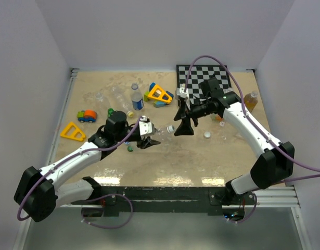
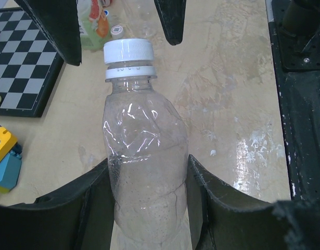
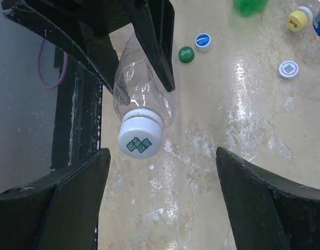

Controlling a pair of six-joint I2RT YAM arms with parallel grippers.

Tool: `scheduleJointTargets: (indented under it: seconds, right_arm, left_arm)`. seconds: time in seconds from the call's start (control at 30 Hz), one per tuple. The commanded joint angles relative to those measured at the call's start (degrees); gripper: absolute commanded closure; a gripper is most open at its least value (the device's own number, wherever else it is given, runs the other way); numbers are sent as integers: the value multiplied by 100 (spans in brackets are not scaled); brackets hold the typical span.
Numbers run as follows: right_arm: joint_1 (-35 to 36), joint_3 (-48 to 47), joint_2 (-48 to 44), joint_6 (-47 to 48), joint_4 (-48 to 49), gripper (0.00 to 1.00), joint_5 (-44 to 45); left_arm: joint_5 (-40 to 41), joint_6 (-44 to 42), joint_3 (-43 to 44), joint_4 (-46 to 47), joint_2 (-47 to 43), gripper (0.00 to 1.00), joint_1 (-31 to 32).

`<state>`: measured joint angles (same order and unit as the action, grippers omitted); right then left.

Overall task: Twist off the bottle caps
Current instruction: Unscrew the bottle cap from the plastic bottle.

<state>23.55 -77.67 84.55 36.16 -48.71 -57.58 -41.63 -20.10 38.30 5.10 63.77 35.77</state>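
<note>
My left gripper (image 1: 148,136) is shut on a clear crumpled bottle (image 2: 144,156), gripping its lower body and holding it nearly level above the table. The white bottle cap (image 2: 128,50) sits screwed on the neck and points toward my right gripper (image 1: 183,125). In the right wrist view the cap (image 3: 141,137), with its green print, hangs just ahead of the left finger and above the gap. My right gripper (image 3: 162,192) is open, touching nothing. Loose caps lie on the table: green (image 3: 186,54), blue and white (image 3: 203,41), white (image 3: 288,69).
A chessboard (image 1: 201,78) lies at the back right, with an orange-filled bottle (image 1: 250,100) beside it. Toy blocks (image 1: 158,95), a blue-labelled bottle (image 1: 137,99), a toy car (image 1: 87,115) and a yellow triangle (image 1: 72,132) are spread over the back left.
</note>
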Motion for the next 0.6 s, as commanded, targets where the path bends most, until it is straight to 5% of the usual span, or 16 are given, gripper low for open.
scheduleJointTargets:
  seconds: [0.0, 0.57]
  right_arm:
    - [88, -196, -53, -21, 1, 15, -25]
    - [246, -222, -18, -197, 125, 36, -8]
  left_arm:
    - [-30, 76, 72, 368, 13, 100, 35]
    - [120, 322, 160, 360, 118, 100, 44]
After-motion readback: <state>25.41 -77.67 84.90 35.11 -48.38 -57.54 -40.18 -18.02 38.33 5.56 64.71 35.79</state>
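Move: The white cap on the plastic bottle lies just off the right fingertips, about 3 cm left, 2 cm back and 1 cm lower than that hand. About 16 cm below the right hand, a loose white cap sits 17 cm left and 11 cm ahead, a green cap 24 cm left and 6 cm back, and a far-right cap 16 cm right and 3 cm ahead. From the left hand the bottle's cap is some 11 cm right, 3 cm ahead, 3 cm down. The bottle's white cap waits at the end of the bottle, which the left hand keeps gripped round the body and holds nearly still, pointing towards the right gripper. The right hand eases about 1 cm left and back, bringing the cap between its wide-open fingers, while these close by about a quarter of their range, still well short of shut. The wrist hardly turns; whether a finger touches the cap can't be made out. ##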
